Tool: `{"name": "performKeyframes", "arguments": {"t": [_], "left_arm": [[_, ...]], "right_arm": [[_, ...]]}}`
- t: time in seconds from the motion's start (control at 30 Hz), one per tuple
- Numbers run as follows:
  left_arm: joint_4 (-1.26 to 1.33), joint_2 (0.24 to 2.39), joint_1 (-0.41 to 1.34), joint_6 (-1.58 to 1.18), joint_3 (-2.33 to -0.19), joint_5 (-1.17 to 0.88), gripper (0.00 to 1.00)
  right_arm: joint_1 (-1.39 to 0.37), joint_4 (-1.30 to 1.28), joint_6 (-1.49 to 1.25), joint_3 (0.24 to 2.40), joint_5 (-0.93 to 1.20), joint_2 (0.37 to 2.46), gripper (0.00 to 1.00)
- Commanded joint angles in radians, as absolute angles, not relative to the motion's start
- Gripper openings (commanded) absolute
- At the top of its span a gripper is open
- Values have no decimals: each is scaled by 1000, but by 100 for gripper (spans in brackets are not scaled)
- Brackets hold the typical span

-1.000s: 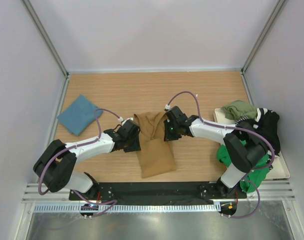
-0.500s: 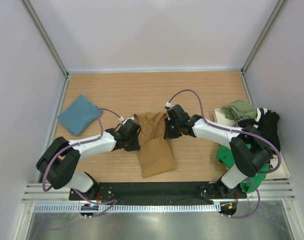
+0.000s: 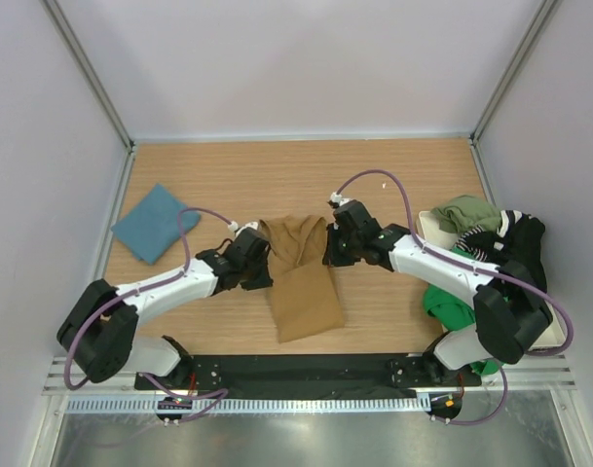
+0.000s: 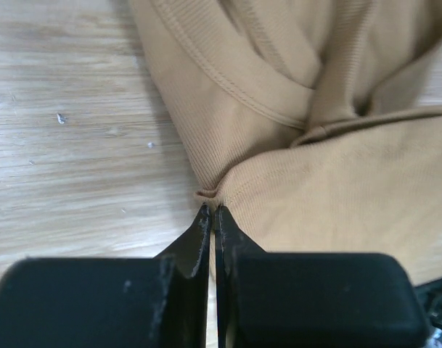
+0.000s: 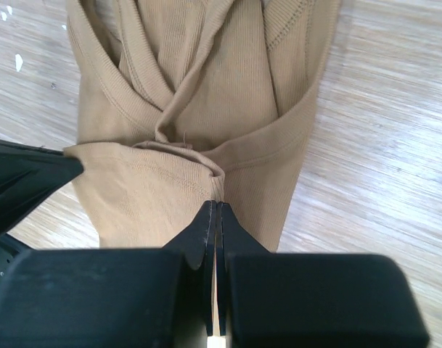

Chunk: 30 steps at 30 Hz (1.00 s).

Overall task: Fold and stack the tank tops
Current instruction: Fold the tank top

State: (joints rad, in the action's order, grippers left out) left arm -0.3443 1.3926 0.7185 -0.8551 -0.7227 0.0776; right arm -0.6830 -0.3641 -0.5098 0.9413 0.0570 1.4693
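A tan brown tank top [image 3: 301,277] lies lengthwise at the table's middle, its strap end toward the back and its lower half doubled over it. My left gripper [image 3: 265,269] is shut on the cloth's left edge [image 4: 210,194] at the fold. My right gripper [image 3: 325,255] is shut on the right edge [image 5: 219,190] of the same fold. A folded teal blue tank top [image 3: 153,222] lies at the far left. Green [image 3: 452,304], olive [image 3: 463,213] and black [image 3: 523,248] tank tops are heaped at the right.
A white tray [image 3: 552,336] at the right edge holds the heap of tops. Grey walls [image 3: 43,165] close the table on the left, right and back. A black rail [image 3: 296,370] runs along the near edge.
Both grippers have closed onto the tan top's side edges. Both arms have shifted slightly toward the back, and the cloth has been drawn a little wider between them.
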Motion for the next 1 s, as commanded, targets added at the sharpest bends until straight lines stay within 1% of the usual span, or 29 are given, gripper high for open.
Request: {"name": "performKeyframes", "arguments": {"t": [0.0,0.1,0.43,0.6,0.83,0.97], "left_arm": [[-367,1304,715,-842,-768,104,0],[-370,1302,715,-830,-781,110,0],[-345,1413,712,-801,-822,159,0],[-318,1515,677,-772,-847,164,0],[-282,1615,647,-716,-939,176,0],[-279,1670,603,-703,-1002,150,0]], "right_arm": [[-680,-373,-505,934,5,1407,1],[-681,-379,-506,927,-27,1405,1],[-672,-354,-508,933,-87,1486,1],[-647,-333,-506,948,-91,1545,1],[-617,-313,-515,1005,-114,1620,1],[-598,-311,-525,1045,-127,1646,1]]}}
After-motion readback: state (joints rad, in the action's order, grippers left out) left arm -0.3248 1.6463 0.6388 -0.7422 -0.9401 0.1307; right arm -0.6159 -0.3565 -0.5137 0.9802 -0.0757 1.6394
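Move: The tan tank top, already folded once and pinched at its two hem corners, has its middle about 7 cm right and 2 cm ahead of the left hand, and 7 cm left and 2 cm back from the right hand, some 2 and 5 cm below them. From the left hand, its shoulder end lies about 13 cm ahead and 5 cm right, its near folded edge 12 cm back and 9 cm right, and the folded blue tank top 16 cm ahead and 25 cm left. The tan tank top is drawn forward over the table by its hem corners, both grippers staying shut on them. The left hand lifts about 3 cm while edging forward, then sinks and pushes on forward, some 7 cm in all. The right hand sinks about 5 cm, moving rightward from its neighbour and then mainly forward, turning slightly clockwise, so the hem is spread wider and squared. ##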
